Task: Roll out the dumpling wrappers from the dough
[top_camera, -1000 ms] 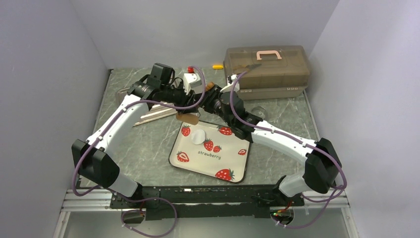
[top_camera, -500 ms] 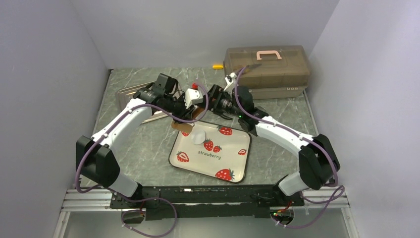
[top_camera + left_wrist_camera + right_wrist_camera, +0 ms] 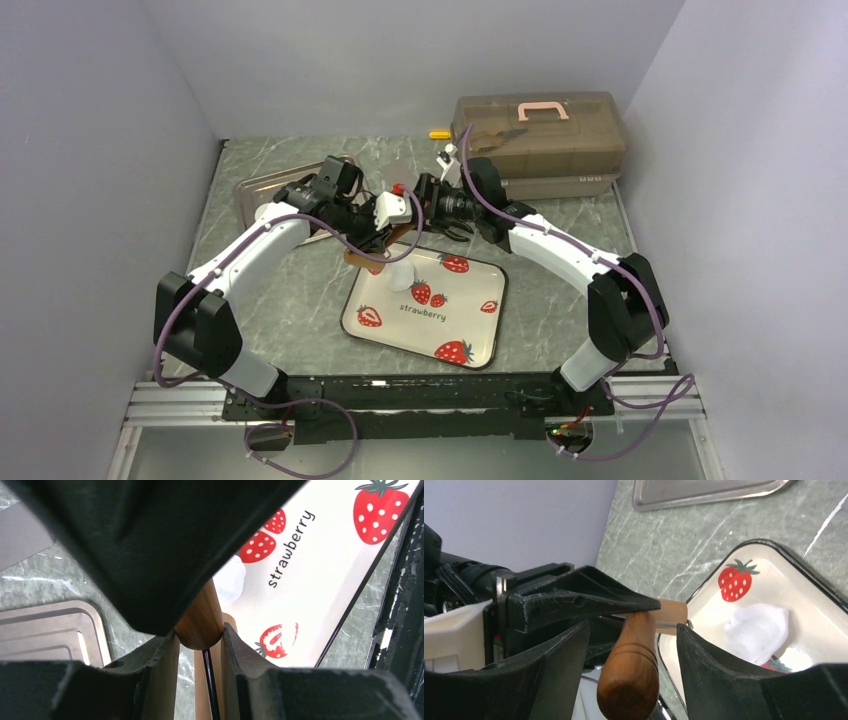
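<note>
A small white lump of dough (image 3: 401, 276) lies at the far left corner of the strawberry plate (image 3: 470, 325); it also shows as dough (image 3: 756, 630) and as dough (image 3: 231, 577). My left gripper (image 3: 199, 636) is shut on a handle of the brown wooden roller (image 3: 201, 620), which hangs tilted over the plate's far corner as the roller (image 3: 357, 256). My right gripper (image 3: 633, 630) is open around the free end of the same handle, with a gap on each side. Both grippers meet above the plate: left gripper (image 3: 375, 232), right gripper (image 3: 418, 205). No flat wrappers show.
A metal tray (image 3: 262, 187) lies at the back left, under the left arm. A brown toolbox (image 3: 540, 140) with a pink handle stands at the back right. A small yellow object (image 3: 439, 134) lies by the back wall.
My right gripper has opened off the roller handle it held, and its arm has moved lower. The left gripper has carried the roller slightly lower, toward the plate's corner.
</note>
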`<action>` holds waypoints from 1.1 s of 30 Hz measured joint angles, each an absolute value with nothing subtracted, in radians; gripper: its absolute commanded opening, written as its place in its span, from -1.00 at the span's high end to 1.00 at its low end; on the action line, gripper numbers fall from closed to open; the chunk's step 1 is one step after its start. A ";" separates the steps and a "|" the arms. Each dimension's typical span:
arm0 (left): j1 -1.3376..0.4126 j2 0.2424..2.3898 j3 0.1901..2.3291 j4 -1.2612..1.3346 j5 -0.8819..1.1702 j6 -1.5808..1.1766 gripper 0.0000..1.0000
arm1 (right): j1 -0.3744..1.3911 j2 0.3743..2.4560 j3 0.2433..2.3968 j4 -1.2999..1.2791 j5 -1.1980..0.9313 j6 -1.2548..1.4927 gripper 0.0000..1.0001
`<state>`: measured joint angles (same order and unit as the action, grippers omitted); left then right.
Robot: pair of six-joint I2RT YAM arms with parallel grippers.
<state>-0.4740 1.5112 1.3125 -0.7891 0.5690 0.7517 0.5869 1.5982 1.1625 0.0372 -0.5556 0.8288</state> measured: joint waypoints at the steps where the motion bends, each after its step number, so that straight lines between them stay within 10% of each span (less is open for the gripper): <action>1: -0.474 1.511 1.312 -0.789 0.566 0.752 1.00 | 0.585 1.599 1.163 0.023 -0.564 0.826 -0.36; 16: -0.476 1.511 1.297 -0.782 0.551 0.744 1.00 | 0.586 1.636 1.166 -0.025 -0.585 0.804 0.07; 20: -0.477 1.512 1.296 -0.785 0.539 0.743 1.00 | 0.587 1.653 1.179 -0.028 -0.590 0.803 0.75; 23: -0.477 1.512 1.296 -0.781 0.540 0.739 0.45 | 0.587 1.653 1.185 -0.022 -0.597 0.801 1.00; 26: -0.477 1.512 1.296 -0.768 0.538 0.714 -0.92 | 0.578 1.652 1.175 -0.006 -0.612 0.804 1.00; 33: -0.469 1.512 1.325 -0.775 0.507 0.622 -0.99 | 0.557 1.611 1.133 -0.047 -0.602 0.709 1.00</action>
<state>-0.4690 1.5116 1.3254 -0.7750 0.5068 0.6216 0.5571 1.6112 1.1328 -0.0467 -0.6022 0.7086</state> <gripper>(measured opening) 0.993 0.353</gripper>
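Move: My right hand is going for the rolling pin's handle. The free part my left hand leaves uncovered is about 3 cm below the right hand and 1 cm back, already between its open fingers. From that hand, the roller hangs some 6 cm back, 7 cm left and 11 cm lower; the dough wrapper is about 9 cm back and 21 cm below; the shears lie about 9 cm right and as low. From my left hand, that free part is about 2 cm forward, 4 cm right and 2 cm up. I sink my right hand some 3 cm around the handle, easing back slightly, and close its fingers to pinch the free part while my left hand keeps its hold on the lower end. Once the right grip is made, I spread the left fingers wide and let go, then take the right hand about 2 cm right and 1 cm further down. ##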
